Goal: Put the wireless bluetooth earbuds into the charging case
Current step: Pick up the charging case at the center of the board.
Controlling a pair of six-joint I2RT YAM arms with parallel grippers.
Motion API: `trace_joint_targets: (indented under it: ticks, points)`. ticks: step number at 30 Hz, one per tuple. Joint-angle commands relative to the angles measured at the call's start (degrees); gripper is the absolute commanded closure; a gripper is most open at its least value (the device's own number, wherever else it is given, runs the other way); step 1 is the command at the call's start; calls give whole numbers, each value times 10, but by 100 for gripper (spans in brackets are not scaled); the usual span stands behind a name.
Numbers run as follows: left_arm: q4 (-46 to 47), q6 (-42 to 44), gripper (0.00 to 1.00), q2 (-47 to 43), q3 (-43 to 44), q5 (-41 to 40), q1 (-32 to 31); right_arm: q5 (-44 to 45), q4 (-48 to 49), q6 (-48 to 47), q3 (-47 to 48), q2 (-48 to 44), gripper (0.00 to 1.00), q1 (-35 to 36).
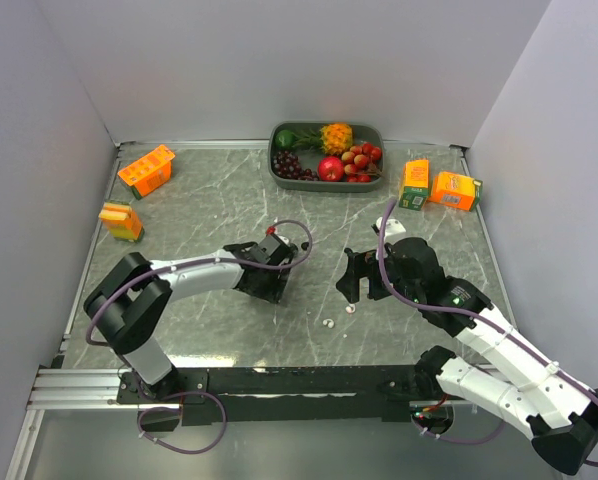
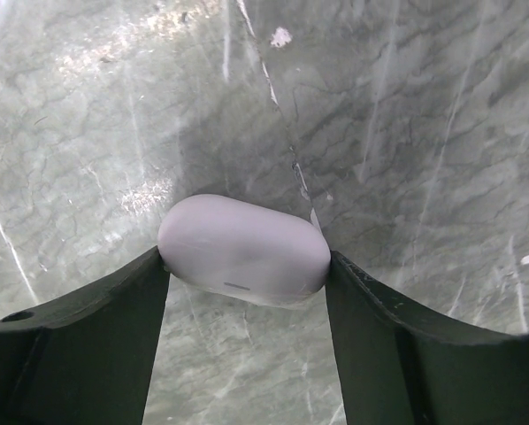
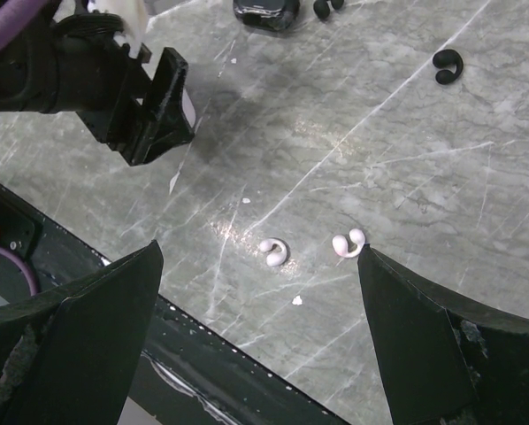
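A white pill-shaped charging case (image 2: pixel 242 251) lies closed on the marble table, and my left gripper (image 2: pixel 247 260) is shut on it, one finger against each end. From above, that gripper (image 1: pixel 269 278) covers the case. Two white earbuds (image 3: pixel 274 252) (image 3: pixel 348 243) lie side by side on the table, also seen from above (image 1: pixel 329 323) (image 1: pixel 350 309). My right gripper (image 3: pixel 260 251) hovers over them, open and empty, its right finger tip beside the right-hand bud. A black earbud (image 3: pixel 447 66) lies farther off, near a black case (image 3: pixel 264 11).
A dark tray (image 1: pixel 277 172) of fruit stands at the back centre. Orange cartons sit at the back left (image 1: pixel 146 170) (image 1: pixel 121 221) and back right (image 1: pixel 414 185) (image 1: pixel 455 190). The black mounting rail (image 1: pixel 279 380) runs along the table's near edge, close to the white earbuds.
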Motion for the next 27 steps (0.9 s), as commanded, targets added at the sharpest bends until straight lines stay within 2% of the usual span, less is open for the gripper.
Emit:
trace_joint_targets:
  ticks: [1, 3, 10, 14, 15, 17, 18, 20, 22, 27]
  points:
    - [71, -36, 95, -46, -25, -16, -3, 11, 6, 9, 9, -11, 0, 4]
    - [85, -34, 99, -67, -32, -26, -6, 13, 3, 10, 12, -12, 1, 4]
    - [182, -32, 99, -149, -86, -52, -13, 30, 1, 35, 19, -14, 1, 5]
    - [311, -36, 99, -236, -190, -45, -14, 26, 0, 50, 28, -4, 0, 4]
    - [384, -34, 99, -275, -213, -37, -15, 21, -2, 45, 35, 0, 0, 5]
    - [456, -15, 99, -312, -284, -3, -21, 9, -6, 41, 45, 5, 0, 4]
    - [554, -4, 99, -343, -309, 9, -23, -1, -7, 36, 54, 9, 0, 4]
    - [631, 21, 99, -365, -368, 21, -41, -26, -8, 29, 61, 13, 0, 4]
    - [690, 54, 99, -380, -388, 25, -60, -44, -7, 18, 72, 16, 0, 4]
    - [735, 124, 99, -369, -405, 59, -94, -95, -19, 5, 107, 43, 0, 4]
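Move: The charging case is already pinched between the left fingers, practically at the hand point, down at table level. From there the near white earbud lies about 11 cm right and 8 cm back, the other white earbud some 16 cm right and 4 cm back, and the black case 9 cm ahead and 2 cm right. From the raised, empty right hand, the charging case is about 13 cm left, 4 cm ahead and 17 cm below. The charging case, kept pinched by the left fingers, is carried about 10 cm up; the hand first edges forward, then draws back and to the right, towards the right gripper. Meanwhile the left wrist swings some 55 degrees from pointing down to pointing forward and right. Late on, the wide-open right hand rises about 3 cm and drifts left. ##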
